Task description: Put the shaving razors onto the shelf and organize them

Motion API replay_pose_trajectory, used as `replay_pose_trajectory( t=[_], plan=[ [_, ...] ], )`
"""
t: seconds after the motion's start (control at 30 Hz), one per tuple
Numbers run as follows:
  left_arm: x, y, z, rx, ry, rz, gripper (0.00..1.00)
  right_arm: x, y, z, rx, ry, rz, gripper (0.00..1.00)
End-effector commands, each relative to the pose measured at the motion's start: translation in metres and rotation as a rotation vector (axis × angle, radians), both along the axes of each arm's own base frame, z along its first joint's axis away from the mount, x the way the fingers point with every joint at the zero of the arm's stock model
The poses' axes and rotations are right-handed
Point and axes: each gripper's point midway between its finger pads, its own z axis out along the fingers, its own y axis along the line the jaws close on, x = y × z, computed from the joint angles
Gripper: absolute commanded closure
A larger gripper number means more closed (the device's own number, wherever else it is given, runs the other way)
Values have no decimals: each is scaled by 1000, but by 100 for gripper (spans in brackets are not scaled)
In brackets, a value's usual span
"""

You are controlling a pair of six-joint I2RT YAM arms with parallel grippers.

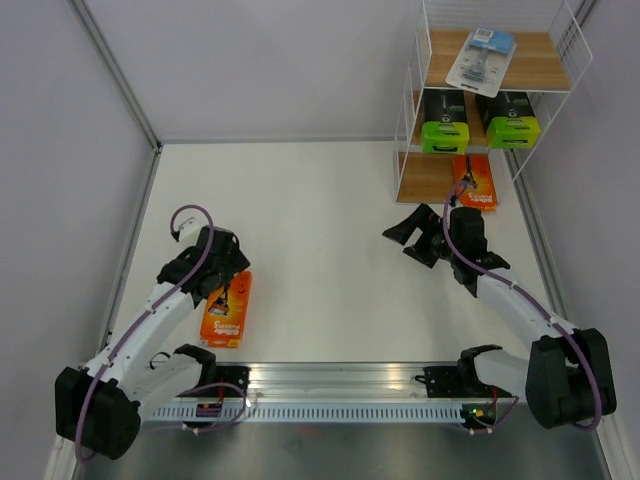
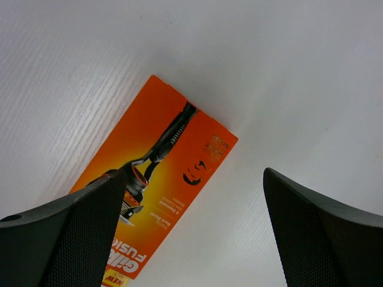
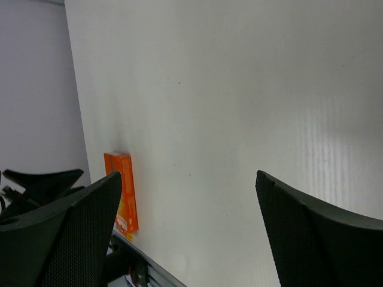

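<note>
One orange razor pack (image 1: 226, 310) lies flat on the white table at the near left. My left gripper (image 1: 228, 272) hovers open over its far end; in the left wrist view the pack (image 2: 161, 173) passes under the left finger and nothing sits between the fingers (image 2: 192, 179). The shelf (image 1: 545, 65) stands at the far right. A clear blister pack (image 1: 481, 58) lies on its top board, two black boxes with green ends (image 1: 445, 128) (image 1: 510, 124) on the middle board, and an orange card (image 1: 474, 182) on the bottom board. My right gripper (image 1: 412, 240) hangs open and empty, in front of the shelf's bottom tier.
An aluminium rail (image 1: 340, 385) runs along the near edge between the arm bases. Grey walls close the table on the left, back and right. The right wrist view looks across the table at the orange pack (image 3: 121, 191) and the left arm (image 3: 42, 179).
</note>
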Motion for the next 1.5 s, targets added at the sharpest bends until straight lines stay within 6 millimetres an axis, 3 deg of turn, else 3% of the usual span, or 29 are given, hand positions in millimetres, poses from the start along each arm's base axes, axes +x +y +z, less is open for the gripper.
replay_pose_trajectory(
  t=[0.0, 0.03, 0.2, 0.37, 0.47, 0.57, 0.8, 0.9, 1.03, 1.13, 1.2, 1.23, 1.3, 1.47],
  plan=[
    [14, 5, 8, -51, -24, -82, 0, -8, 28, 20, -24, -69, 77, 2],
    [13, 1, 1, -99, -21, -99, 0, -10, 35, 18, -26, -68, 103, 2],
    [2, 19, -31, -148, 27, -30, 1, -24, 82, 17, -19, -73, 236, 2],
    [-6, 35, -49, -159, 47, 46, 1, -38, 121, 7, -14, -48, 323, 2],
    [-6, 28, -58, -207, 43, 42, 2, -45, 136, 2, -11, -30, 367, 2],
    [-3, 9, -65, -301, 41, -18, 9, -44, 141, 0, -8, -23, 379, 2],
    [-2, -20, -64, -423, -22, -97, 20, -44, 140, -8, -26, -4, 369, 2],
    [3, -37, -58, -417, -35, -180, 22, -44, 138, -16, -45, 13, 369, 2],
    [4, -58, -69, -341, 44, -254, 25, -46, 138, -26, -63, 38, 381, 2],
    [5, -85, -76, -342, 83, -299, 28, -48, 136, -29, -79, 47, 391, 2],
    [11, -110, -69, -352, 68, -324, 30, -50, 133, -33, -100, 57, 397, 2],
    [7, -120, -77, -337, 99, -341, 31, -51, 131, -35, -110, 63, 396, 2],
    [16, -139, -71, -351, 84, -342, 34, -57, 123, -43, -148, 97, 394, 2],
    [13, -185, -85, -363, 137, -322, 42, -84, 94, -65, -208, 218, 374, 2]
  ],
)
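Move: The orange razor box lies flat below my left hand: its middle is about 8 cm back, roughly level sideways and some 9 cm lower, with its far end almost under my fingers. From my right hand the same box is about 45 cm to the left, 15 cm back and 11 cm down. Nothing else lies loose on the table around it. My left hand dips about 7 cm past the box's left side, drifting left and a little back, then sweeps some 20 cm to the right. Its left finger pushes along the box's left edge while my fingers partly close, the hand's left side tips down and it turns about 25 degrees clockwise. My open right hand swings left some 13 cm, back and down, to come near the box. ##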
